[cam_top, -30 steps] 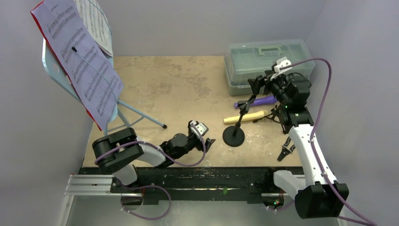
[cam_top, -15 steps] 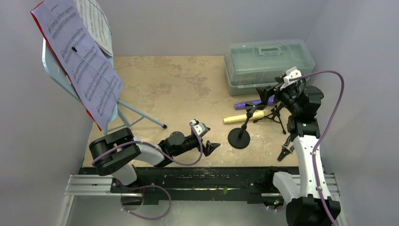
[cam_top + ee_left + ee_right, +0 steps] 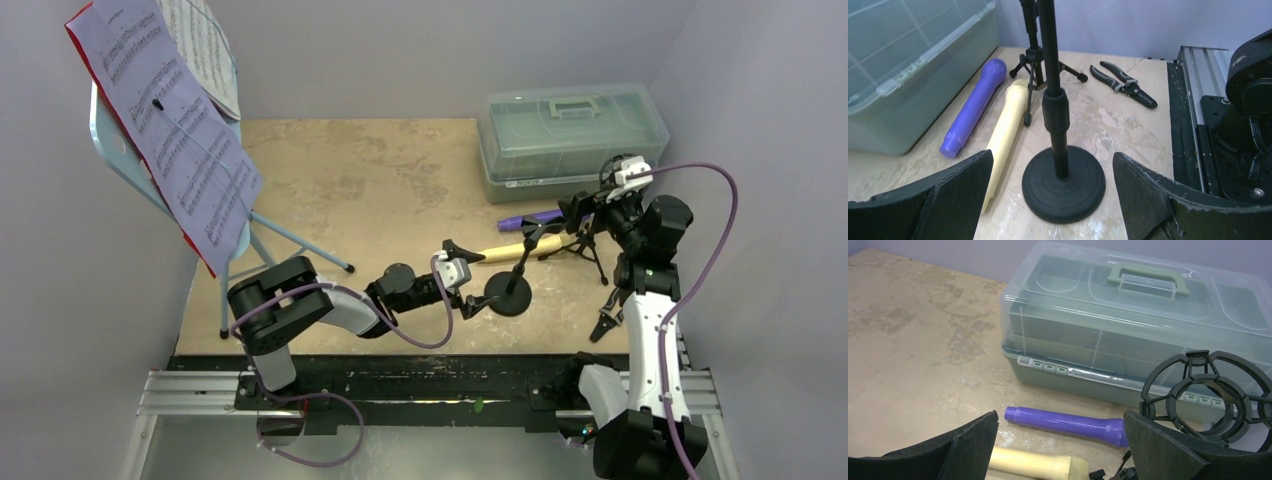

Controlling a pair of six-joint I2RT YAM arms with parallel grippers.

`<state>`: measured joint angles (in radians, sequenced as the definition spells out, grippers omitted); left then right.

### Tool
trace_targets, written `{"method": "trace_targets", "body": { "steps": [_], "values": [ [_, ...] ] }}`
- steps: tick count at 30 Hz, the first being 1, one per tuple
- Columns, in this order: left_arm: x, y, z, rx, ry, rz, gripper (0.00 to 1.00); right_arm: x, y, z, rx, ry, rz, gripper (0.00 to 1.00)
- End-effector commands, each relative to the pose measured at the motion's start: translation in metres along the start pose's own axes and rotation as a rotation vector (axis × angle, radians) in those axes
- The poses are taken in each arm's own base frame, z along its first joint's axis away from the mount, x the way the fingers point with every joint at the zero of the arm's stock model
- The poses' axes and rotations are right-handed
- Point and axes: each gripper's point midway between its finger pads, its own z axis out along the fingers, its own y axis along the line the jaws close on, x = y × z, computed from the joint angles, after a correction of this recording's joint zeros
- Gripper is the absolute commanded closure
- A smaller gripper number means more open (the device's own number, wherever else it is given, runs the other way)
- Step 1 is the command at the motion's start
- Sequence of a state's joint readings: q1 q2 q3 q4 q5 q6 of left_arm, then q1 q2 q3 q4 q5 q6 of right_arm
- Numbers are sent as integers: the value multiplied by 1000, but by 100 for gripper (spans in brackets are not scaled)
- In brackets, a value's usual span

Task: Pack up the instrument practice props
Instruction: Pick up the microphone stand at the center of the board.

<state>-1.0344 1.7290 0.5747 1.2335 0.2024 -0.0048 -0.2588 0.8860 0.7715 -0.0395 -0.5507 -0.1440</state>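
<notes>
A black round-base mic holder [image 3: 508,293] stands upright just beyond my open left gripper [image 3: 466,277]; in the left wrist view its base [image 3: 1063,182] lies between the spread fingers, untouched. Behind it lie the cream microphone [image 3: 505,252] [image 3: 1005,135] and the purple microphone [image 3: 528,218] [image 3: 975,105], beside a black tripod mic holder [image 3: 585,245]. My right gripper [image 3: 585,205] hovers open and empty above the purple microphone [image 3: 1068,421]; the tripod holder's ring [image 3: 1210,390] is at its right. At far left the light-blue music rest [image 3: 105,130] carries sheet music [image 3: 170,120] and a red folder [image 3: 72,32].
A translucent grey-green box with a handle [image 3: 570,135] [image 3: 1128,335] sits shut at the back right, close behind the microphones. Small black pliers [image 3: 608,320] [image 3: 1123,85] lie by the right arm. The music rest's tripod legs [image 3: 290,245] reach toward the left arm.
My left gripper has swung right up to the round-base holder and opened wider. My right gripper has opened and drawn back to the right, away from the holder's top.
</notes>
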Motion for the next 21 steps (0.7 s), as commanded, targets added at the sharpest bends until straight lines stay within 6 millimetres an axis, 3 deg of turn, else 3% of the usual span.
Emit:
{"method": "trace_targets", "body": {
  "steps": [1,9,21],
  "values": [
    [-31,-5,28,88,-144,117,11,-5,5,-10,-33,-29,-35,1],
    [-28,-12,68,167,-190,90,17,7,4,-23,-84,-10,-54,1],
    [-15,-16,88,199,-167,-21,52,15,13,-24,-150,4,-72,1]
  ]
}}
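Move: The microphone stand's pole is about 9 cm to the left hand's right and 3 cm ahead, the stand's middle some 2 cm lower. From the left hand, the cream microphone lies roughly 14 cm ahead and 12 cm right, and the purple microphone 22 cm ahead and 17 cm right, both about 13 cm down. From the right hand, the stand is some 13 cm left, 9 cm back and 15 cm down. The left hand goes about 8 cm right to the stand's pole, fingers half closing; the right backs 2.5 cm. ##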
